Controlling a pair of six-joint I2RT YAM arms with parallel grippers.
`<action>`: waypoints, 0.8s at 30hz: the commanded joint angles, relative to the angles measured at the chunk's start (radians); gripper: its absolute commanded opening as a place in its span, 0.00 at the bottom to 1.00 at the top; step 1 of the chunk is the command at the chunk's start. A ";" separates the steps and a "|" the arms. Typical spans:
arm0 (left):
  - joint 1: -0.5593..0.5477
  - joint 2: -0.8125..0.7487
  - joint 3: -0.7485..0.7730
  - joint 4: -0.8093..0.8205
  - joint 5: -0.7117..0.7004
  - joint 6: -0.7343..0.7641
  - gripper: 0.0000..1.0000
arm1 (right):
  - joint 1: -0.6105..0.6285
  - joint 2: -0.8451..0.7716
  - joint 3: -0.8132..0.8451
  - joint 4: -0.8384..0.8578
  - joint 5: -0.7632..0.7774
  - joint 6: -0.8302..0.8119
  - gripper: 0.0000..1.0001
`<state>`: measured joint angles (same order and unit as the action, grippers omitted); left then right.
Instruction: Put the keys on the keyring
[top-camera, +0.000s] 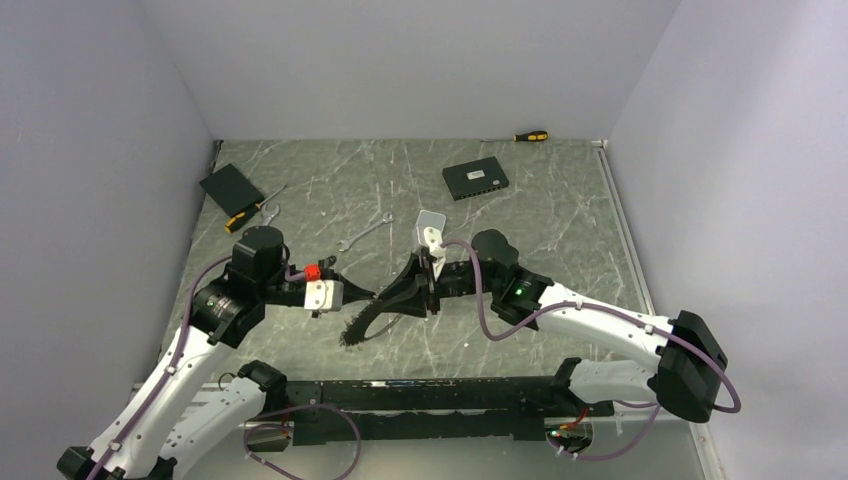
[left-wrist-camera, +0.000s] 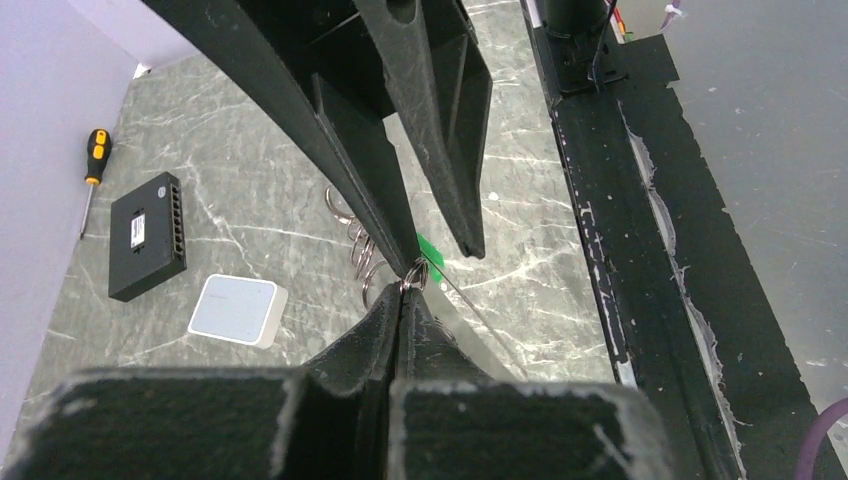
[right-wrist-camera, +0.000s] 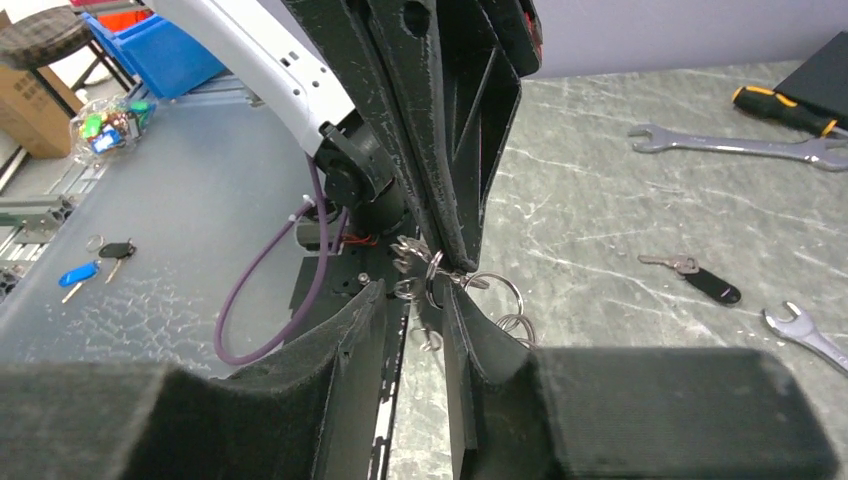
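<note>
My left gripper (left-wrist-camera: 403, 292) is shut on the keyring (left-wrist-camera: 470, 312), a thin silvery wire that slants away from its tips. A small ring (left-wrist-camera: 413, 273) and a green tag (left-wrist-camera: 432, 250) hang right at the pinch. More split rings (right-wrist-camera: 497, 292) dangle just below. My right gripper (right-wrist-camera: 415, 295) faces it tip to tip, jaws apart, with small rings between its fingertips. In the top view the left gripper (top-camera: 368, 296) and the right gripper (top-camera: 372, 312) meet above the table's near middle. One of the keys (right-wrist-camera: 700, 282), with a black tag, lies loose on the table.
A black network switch (top-camera: 476, 179) and a white box (top-camera: 430, 222) sit behind the grippers. A wrench (top-camera: 365, 234), a black case (top-camera: 231, 186) and a screwdriver (top-camera: 530, 136) lie farther back. The black base rail (top-camera: 420, 395) runs along the near edge.
</note>
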<state>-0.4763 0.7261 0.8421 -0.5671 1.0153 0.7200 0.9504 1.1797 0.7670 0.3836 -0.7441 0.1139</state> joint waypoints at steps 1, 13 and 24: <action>-0.015 -0.007 0.049 -0.002 0.013 0.048 0.00 | -0.002 0.015 0.046 0.056 -0.034 0.033 0.30; -0.025 -0.002 0.040 0.010 0.008 0.045 0.00 | -0.001 0.047 0.043 0.097 -0.047 0.068 0.01; -0.025 -0.074 -0.019 0.115 -0.031 -0.026 0.46 | -0.001 0.036 -0.007 0.181 -0.039 0.097 0.00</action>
<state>-0.4957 0.7082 0.8379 -0.5613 0.9955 0.7341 0.9485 1.2293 0.7708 0.4423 -0.7719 0.1879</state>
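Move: The keyring is held in the left gripper's shut fingertips, right at that hand's point. From the right gripper, whose partly open fingers point left at it, the keyring is only about 1 cm to the left, level in height and in reach. On the table some 25 cm below the right gripper, the wrench lies about 20 cm ahead and 5 cm left, the white box 22 cm ahead and 10 cm right, and the black-headed key roughly 13 cm ahead and 15 cm left. Ease the right gripper less than 1 cm down and about as much left onto the keyring, and shut its fingers to pinch the wire right at the left fingertips. Hold the left gripper nearly still, its fingers staying shut until the right ones have closed; then open them to over a third and let go, starting to lift them by about half a centimetre. ##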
